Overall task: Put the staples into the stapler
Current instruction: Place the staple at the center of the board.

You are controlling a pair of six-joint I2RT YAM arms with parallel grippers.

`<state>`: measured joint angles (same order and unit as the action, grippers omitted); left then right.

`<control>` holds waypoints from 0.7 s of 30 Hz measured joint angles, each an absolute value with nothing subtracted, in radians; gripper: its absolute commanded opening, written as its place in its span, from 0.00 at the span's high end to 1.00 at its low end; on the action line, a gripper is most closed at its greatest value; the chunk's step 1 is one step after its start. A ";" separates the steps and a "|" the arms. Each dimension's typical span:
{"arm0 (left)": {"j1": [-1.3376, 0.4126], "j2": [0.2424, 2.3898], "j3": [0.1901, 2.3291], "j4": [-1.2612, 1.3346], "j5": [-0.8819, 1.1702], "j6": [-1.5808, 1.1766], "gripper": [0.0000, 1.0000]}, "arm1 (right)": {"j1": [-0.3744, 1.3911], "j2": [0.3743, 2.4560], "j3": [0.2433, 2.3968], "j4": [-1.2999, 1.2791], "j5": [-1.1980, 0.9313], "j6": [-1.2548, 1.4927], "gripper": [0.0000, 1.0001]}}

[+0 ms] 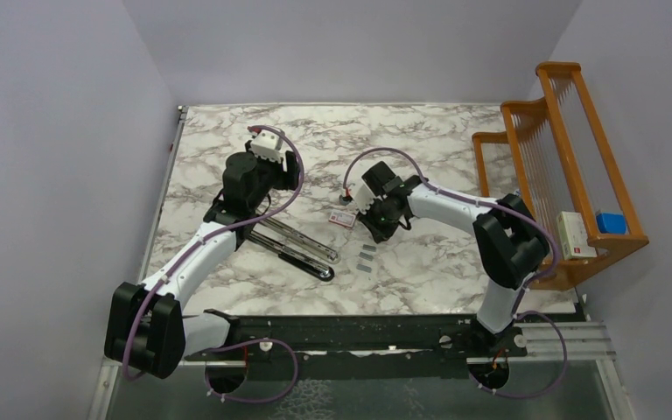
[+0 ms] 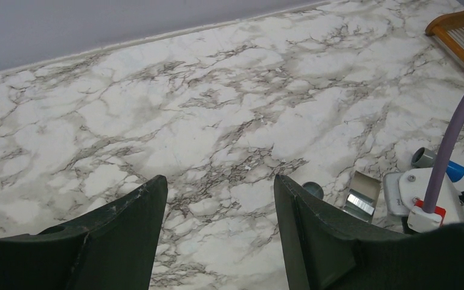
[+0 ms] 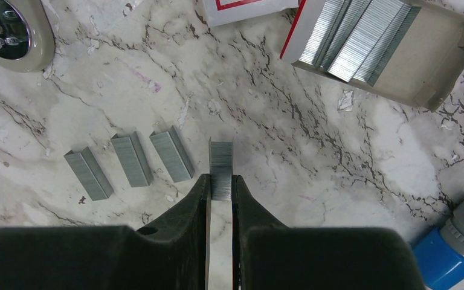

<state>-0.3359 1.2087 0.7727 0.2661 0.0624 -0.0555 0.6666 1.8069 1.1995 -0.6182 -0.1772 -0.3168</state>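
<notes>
The stapler (image 1: 296,248) lies opened out on the marble table, its two long dark arms splayed; its rounded end (image 3: 12,33) shows at the top left of the right wrist view. My right gripper (image 3: 221,181) is shut on one short strip of staples (image 3: 221,166), which sticks out past its tips just above the table. Three more strips (image 3: 132,159) lie side by side in front of it. The open box tray (image 3: 399,54) holds several more strips. My left gripper (image 2: 217,199) stands open over bare marble, behind the stapler, with nothing between its fingers.
A wooden rack (image 1: 569,175) stands at the right edge with a white box and a blue item on it. A blue-and-white cylinder (image 3: 459,254) and a small dark disc (image 2: 313,188) lie near the box. The table ends at grey walls at the back and on the left.
</notes>
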 measured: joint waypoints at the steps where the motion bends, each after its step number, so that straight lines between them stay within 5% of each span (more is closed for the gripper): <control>1: -0.336 1.209 0.773 0.266 0.062 -0.055 0.32 | 0.667 1.811 1.200 -0.617 -0.177 -0.318 0.87; 10: -0.341 1.209 0.773 0.267 0.054 -0.047 0.32 | 0.670 1.851 1.211 -0.604 -0.178 -0.339 0.83; 21: -0.343 1.209 0.773 0.267 0.050 -0.040 0.32 | 0.682 1.857 1.213 -0.604 -0.172 -0.344 0.59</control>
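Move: The staple strip already pinched in the right hand is bound for the bare patch of table directly under it, some 2 cm below. The nearest laid strip sits about 2 cm back and 1 cm to the left, with a second one about 4 cm back and 2 cm left. The open staple tray is roughly 7 cm ahead and 2 cm left. From the left hand, that patch lies some 12 cm back, 17 cm right and 21 cm down. The staple strip is lowered almost straight down, a little over 1 cm, by the right hand, which sets it on the table in front of the row of laid strips. There the hand stops and its fingers part, front and back, to just over a third open, letting go of the strip and staying low around it; the back finger comes right up to the nearest laid strip. ##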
